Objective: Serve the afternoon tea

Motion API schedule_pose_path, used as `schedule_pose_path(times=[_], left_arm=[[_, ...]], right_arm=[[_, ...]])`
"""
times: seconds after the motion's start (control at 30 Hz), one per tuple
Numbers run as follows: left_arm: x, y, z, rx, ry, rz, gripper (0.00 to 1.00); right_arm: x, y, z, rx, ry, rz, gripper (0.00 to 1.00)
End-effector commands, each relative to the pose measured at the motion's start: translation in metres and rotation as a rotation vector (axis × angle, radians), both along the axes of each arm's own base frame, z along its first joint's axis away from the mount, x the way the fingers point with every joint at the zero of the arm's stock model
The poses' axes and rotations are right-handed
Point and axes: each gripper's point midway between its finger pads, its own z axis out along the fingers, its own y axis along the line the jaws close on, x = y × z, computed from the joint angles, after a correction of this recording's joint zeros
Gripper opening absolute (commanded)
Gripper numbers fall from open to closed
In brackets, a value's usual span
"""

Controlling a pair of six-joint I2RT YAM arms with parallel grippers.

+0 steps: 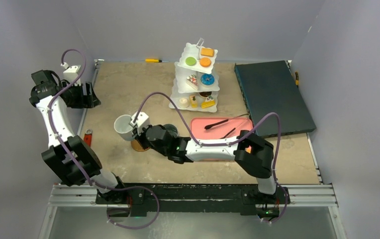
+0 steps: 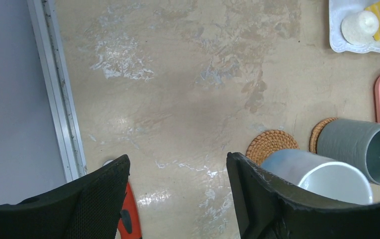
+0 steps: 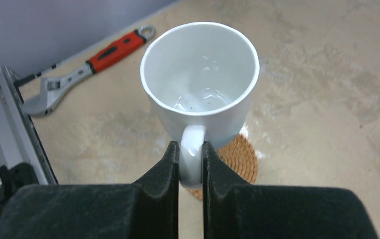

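Note:
A white mug [image 3: 200, 84] stands upright, and my right gripper [image 3: 191, 147] is shut on its handle [image 3: 192, 162]. A cork coaster [image 3: 237, 159] lies just under and to the right of the mug's base; whether the mug rests on anything I cannot tell. From above, the mug [image 1: 125, 127] sits left of the right gripper [image 1: 139, 130], with the coaster [image 1: 139, 145] beside it. The grey mug [image 2: 357, 149] stands on a second coaster [image 2: 321, 133]. The white three-tier stand [image 1: 178, 84] holds several toy pastries. My left gripper [image 1: 86, 94] hangs open at the far left, holding nothing.
A pink tray [image 1: 198, 124] with black tongs [image 1: 223, 122] lies right of the mugs. A dark slab [image 1: 272, 97] fills the back right. A red-handled wrench [image 1: 88, 137] lies near the left rail. A small yellow tool [image 1: 153, 60] sits at the back wall.

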Motion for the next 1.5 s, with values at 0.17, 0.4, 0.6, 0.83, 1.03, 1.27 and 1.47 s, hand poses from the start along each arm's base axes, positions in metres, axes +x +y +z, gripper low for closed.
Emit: schedule_pose_path(times=[0.17, 0.4, 0.6, 0.83, 1.03, 1.27, 1.47], left_arm=[[-0.006, -0.005, 0.029, 0.037, -0.075, -0.028, 0.72], [-0.007, -0.008, 0.029, 0.029, -0.075, -0.036, 0.72], [-0.007, -0.007, 0.028, 0.031, -0.074, -0.039, 0.72], [-0.007, -0.007, 0.027, 0.031, -0.075, -0.042, 0.73], [-0.006, -0.008, 0.028, 0.034, -0.079, -0.047, 0.73], [-0.006, -0.008, 0.029, 0.033, -0.083, -0.05, 0.73], [-0.006, -0.01, 0.028, 0.027, -0.085, -0.057, 0.73]], right_arm=[[-0.006, -0.011, 0.042, 0.188, 0.002, -0.085, 0.0], [-0.008, -0.012, 0.023, 0.159, 0.033, -0.09, 0.0], [-0.008, -0.012, 0.012, 0.142, 0.042, -0.094, 0.0], [-0.008, -0.015, 0.001, 0.128, 0.051, -0.101, 0.0], [-0.008, -0.019, -0.011, 0.114, 0.059, -0.112, 0.0], [-0.009, -0.02, -0.019, 0.113, 0.057, -0.11, 0.0], [-0.012, -0.022, -0.04, 0.077, 0.051, -0.101, 0.0]])
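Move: My right hand holds the white mug by its handle. The free coaster it is going to lies about 2 cm ahead and 1 cm left of that hand, some 14 cm below. The green mug stands about 11 cm to the right and 2 cm ahead. The wrench lies roughly 26 cm left and 4 cm back. From my left hand the coaster is about 11 cm back and 23 cm to the right, 16 cm down. I lower the white mug towards the free coaster with my right hand, about 8 cm down in all, easing some 3 cm right and 2 cm back. The first 5 cm go quickly; I hold there briefly, then sink slowly, the fingers tipping a little further down and keeping their pinch on the handle. ##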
